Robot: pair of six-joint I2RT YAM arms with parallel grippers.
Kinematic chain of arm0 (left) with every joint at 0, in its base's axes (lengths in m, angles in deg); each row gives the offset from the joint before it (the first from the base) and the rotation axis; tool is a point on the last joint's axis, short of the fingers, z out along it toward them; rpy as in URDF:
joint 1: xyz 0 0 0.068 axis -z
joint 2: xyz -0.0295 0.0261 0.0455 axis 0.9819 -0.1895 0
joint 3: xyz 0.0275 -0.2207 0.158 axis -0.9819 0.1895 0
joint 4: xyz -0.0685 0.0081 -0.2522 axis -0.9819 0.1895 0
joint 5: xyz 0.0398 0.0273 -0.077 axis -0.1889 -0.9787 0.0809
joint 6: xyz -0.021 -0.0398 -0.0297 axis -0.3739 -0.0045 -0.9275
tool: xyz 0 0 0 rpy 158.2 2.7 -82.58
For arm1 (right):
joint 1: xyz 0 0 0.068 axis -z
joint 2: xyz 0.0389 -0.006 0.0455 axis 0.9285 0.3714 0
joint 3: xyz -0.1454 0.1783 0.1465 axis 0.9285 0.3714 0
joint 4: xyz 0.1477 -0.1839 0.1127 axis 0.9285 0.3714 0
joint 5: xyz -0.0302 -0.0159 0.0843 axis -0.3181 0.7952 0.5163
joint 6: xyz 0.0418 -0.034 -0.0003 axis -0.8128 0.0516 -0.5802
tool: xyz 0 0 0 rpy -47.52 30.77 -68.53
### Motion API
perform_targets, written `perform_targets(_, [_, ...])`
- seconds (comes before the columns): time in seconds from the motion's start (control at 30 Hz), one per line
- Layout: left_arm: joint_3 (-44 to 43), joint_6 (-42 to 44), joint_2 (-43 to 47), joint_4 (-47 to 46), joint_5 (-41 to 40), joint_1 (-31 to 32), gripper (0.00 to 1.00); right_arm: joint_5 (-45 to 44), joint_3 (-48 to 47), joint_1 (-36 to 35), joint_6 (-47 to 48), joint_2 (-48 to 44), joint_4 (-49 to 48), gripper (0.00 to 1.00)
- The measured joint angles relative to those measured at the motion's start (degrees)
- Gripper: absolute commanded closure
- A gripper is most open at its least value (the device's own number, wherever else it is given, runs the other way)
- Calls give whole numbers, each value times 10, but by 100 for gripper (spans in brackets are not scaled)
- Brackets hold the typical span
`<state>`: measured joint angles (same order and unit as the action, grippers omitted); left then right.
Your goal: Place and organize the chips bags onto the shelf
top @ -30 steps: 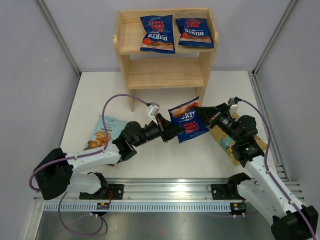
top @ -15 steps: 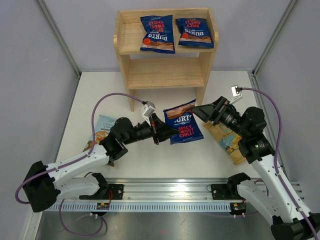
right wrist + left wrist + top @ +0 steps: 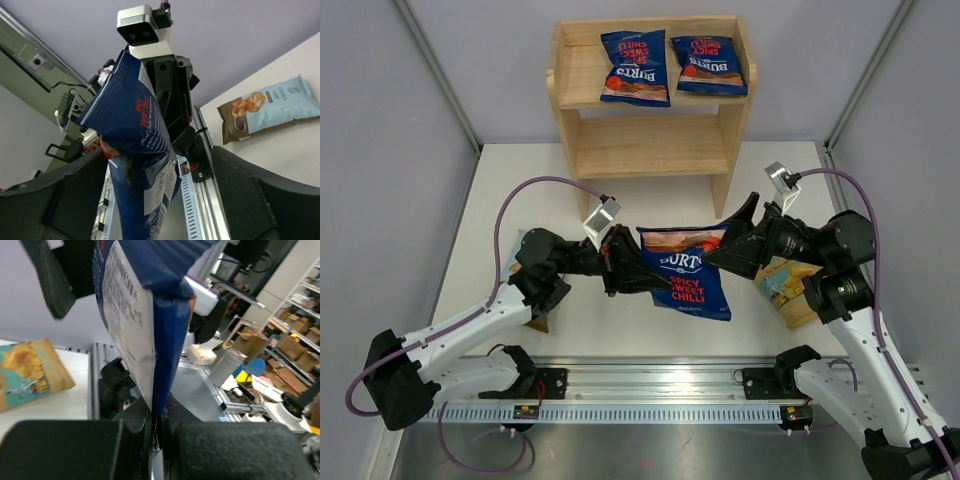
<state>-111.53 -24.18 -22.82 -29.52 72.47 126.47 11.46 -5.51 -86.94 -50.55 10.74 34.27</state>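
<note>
A dark blue chips bag (image 3: 688,272) hangs above the table in front of the shelf (image 3: 650,148). My left gripper (image 3: 645,272) is shut on its left edge; in the left wrist view the bag's seam (image 3: 159,365) is pinched between the jaws (image 3: 158,422). My right gripper (image 3: 732,232) stands open at the bag's right edge, its fingers wide on either side of the bag (image 3: 140,150) without gripping it. Two dark blue bags (image 3: 636,67) (image 3: 712,64) lie on the top tier. A pale blue bag (image 3: 518,248) lies under the left arm and a tan bag (image 3: 786,287) under the right arm.
The shelf's lower tier (image 3: 650,158) holds nothing. The tan bag (image 3: 31,372) and the pale blue bag (image 3: 270,107) lie flat on the white table. Grey walls close in both sides, and a metal rail (image 3: 660,380) runs along the near edge.
The right gripper opened and let go of the dark blue bag. The left gripper closed on it, and the bag moved nearer and turned flatter between the two arms.
</note>
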Motion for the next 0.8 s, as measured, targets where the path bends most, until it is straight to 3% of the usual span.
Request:
perform_targets(0.1, [-30,-21,-16,-5,19,0,94,18,0,0,-32,8,-32,19])
perform_targets(0.27, [-75,-32,-43,38,30,0,95,24,0,0,-62,15,-54,21])
perform_targets(0.57, [-145,23,-81,217,7,-7,98,34,-29,0,-36,8,14,37])
perform_targets(0.67, [-155,38,-88,250,7,-11,98,31,-43,0,-4,8,66,49])
perform_targets(0.8, [-169,63,-89,296,9,-12,92,10,-63,0,50,11,148,87])
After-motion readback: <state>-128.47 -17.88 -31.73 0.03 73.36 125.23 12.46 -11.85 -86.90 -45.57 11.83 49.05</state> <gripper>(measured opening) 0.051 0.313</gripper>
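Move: The left gripper holds the blue chips bag by one side; take it to the open right gripper, about 7 cm to its right, 5 cm ahead and some 4 cm higher. From the right gripper, the blue bag's middle lies about 4 cm left, 3 cm back and a few cm lower. The brown chips bag is 12 cm ahead, 18 cm right and 39 cm below the right gripper; the cassava bag is 15 cm ahead, 29 cm left and 35 cm below the left. Bring the left gripper, still pinching the blue bag, up a little first, then forward and right into the right gripper's jaws, ending about 3.5 cm forward and 2.5 cm right, roughly 1 cm lower, with its fingertips tipped down some 15 degrees. Hold the right gripper nearly in place and close its wide-open fingers most of the way around the bag's edge until they pinch it. ##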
